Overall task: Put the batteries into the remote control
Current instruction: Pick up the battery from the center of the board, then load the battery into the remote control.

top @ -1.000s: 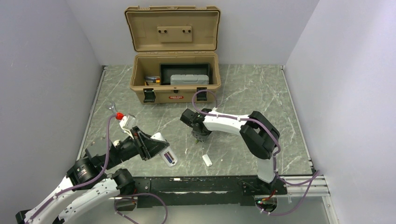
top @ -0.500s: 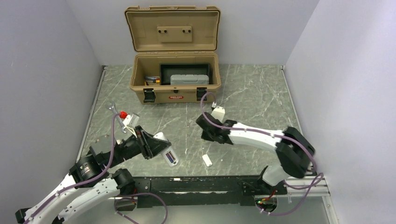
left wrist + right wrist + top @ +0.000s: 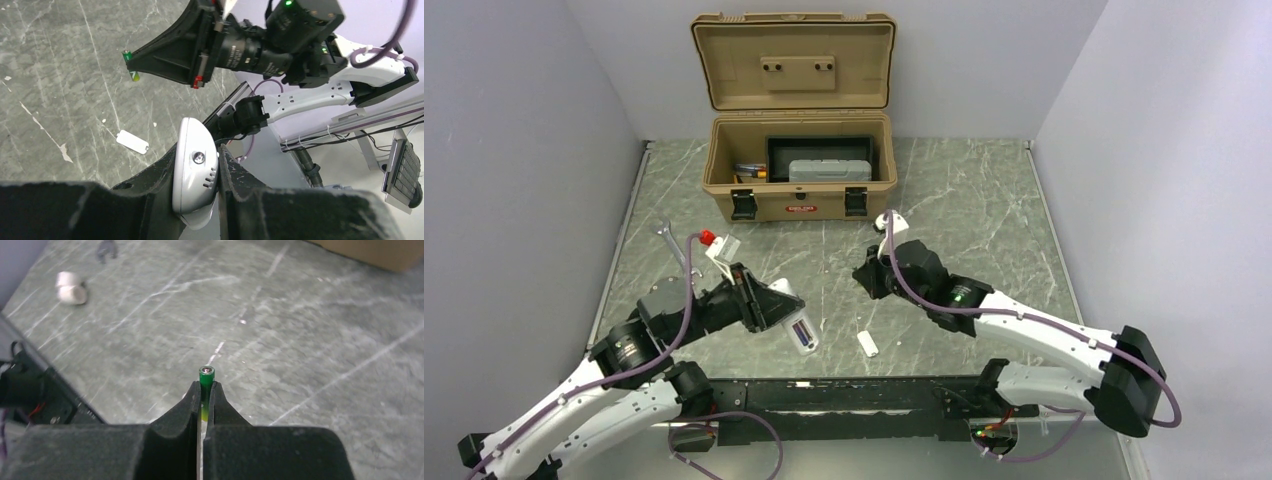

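Observation:
The white remote control (image 3: 800, 329) is clamped in my left gripper (image 3: 788, 314), held above the table's near left part; its rounded end (image 3: 195, 172) fills the gap between the black fingers. A dark purple battery (image 3: 803, 336) lies in its open back. My right gripper (image 3: 860, 272) is shut on the green battery (image 3: 206, 380), whose tip pokes out past the fingertips. In the left wrist view that battery (image 3: 128, 53) hangs above the table, up and to the left of the remote.
A small white plastic tab (image 3: 867, 344) lies on the table between the two grippers. A silver wrench (image 3: 666, 239) lies at the left. An open tan toolbox (image 3: 796, 208) with a tray and cases inside stands at the back.
The right arm has swung its elbow out to the right and lifted its gripper, still holding the green battery. The left gripper has carried the remote a little to the right.

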Tool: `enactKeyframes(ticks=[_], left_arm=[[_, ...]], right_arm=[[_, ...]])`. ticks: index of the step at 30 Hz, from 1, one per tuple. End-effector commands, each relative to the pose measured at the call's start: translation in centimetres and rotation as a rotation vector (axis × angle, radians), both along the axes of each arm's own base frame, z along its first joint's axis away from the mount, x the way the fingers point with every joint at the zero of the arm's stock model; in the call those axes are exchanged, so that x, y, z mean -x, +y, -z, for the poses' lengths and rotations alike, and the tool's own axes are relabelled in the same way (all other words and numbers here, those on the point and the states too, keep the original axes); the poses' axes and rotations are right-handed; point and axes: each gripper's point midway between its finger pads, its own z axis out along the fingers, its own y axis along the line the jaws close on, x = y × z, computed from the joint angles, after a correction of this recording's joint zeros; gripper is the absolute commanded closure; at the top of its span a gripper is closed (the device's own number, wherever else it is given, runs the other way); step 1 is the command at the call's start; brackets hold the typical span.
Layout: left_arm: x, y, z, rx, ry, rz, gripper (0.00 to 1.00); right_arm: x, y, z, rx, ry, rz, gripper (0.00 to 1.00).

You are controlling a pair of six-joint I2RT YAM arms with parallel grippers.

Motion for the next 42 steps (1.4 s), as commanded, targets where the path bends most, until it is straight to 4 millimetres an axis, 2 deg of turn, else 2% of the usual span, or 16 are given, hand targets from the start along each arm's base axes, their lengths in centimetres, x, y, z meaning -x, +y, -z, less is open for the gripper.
enactKeyframes(ticks=[1,4,10,13,16,22,23,30,42], left_arm=[[-0.1,-1.3,-1.8,0.084,-0.009,0.031,1.00],[-0.4,-1.7,-1.4,0.095,0.011,0.029,1.00],[-1.3,-2.1,-0.1,0.136,0.075,-0.014,1.00],[-1.7,-2.3,0.4,0.163,0.107,-0.039,1.00],[-2.0,-2.4,0.2,0.203,0.117,-0.048,1.00],[-2.5,-2.6,0.4,0.249,0.161,-0.075,1.00],[-2.6,-2.5,-0.1,0.270,0.156,-0.079,1.00],[-3.0,-2.4,0.1,0.303,0.187,-0.110,1.00],[-2.9,-2.4,0.1,0.307,0.206,-0.105,1.00]], right_arm=[[2.5,2.2,-6.7,-0.056,-0.195,-0.303,1.00],[4.0,2.2,-9.4,-0.104,-0.258,-0.383,1.00],[6.4,0.7,-14.3,-0.182,-0.367,-0.452,1.00],[7.3,0.6,-16.2,-0.258,-0.334,-0.452,1.00],[7.9,1.1,-16.9,-0.258,-0.286,-0.487,1.00],[9.8,2.6,-16.6,-0.266,-0.210,-0.609,1.00],[10.2,2.8,-16.4,-0.261,-0.211,-0.629,1.00],[11.9,4.0,-15.1,-0.233,-0.205,-0.674,1.00],[13.2,6.3,-13.1,-0.221,-0.149,-0.716,1.00]])
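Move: The second battery is already pinched in the right fingertips. Its goal, the open bay of the remote held by the left hand, lies about 16 cm back, 11 cm left and 11 cm higher. The left fingers are roughly 10 cm back, 12 cm left and 12 cm above the right hand; the battery cover lies 9 cm back, 4 cm right and 16 cm below it. From the left hand, the second battery is some 10 cm ahead, 12 cm right and 12 cm lower. Keeping its closed grip on the battery, the right hand first climbs about 16 cm while drawing back, then comes further back and left, sinking some 4 cm towards the remote's open bay, its wrist turning about 40 degrees counter-clockwise on the way. The left hand, still holding the remote, brings it a few centimetres forward, right and down to meet the battery, tipping its fingers slightly downward, and then holds it nearly still while the right hand closes in. ##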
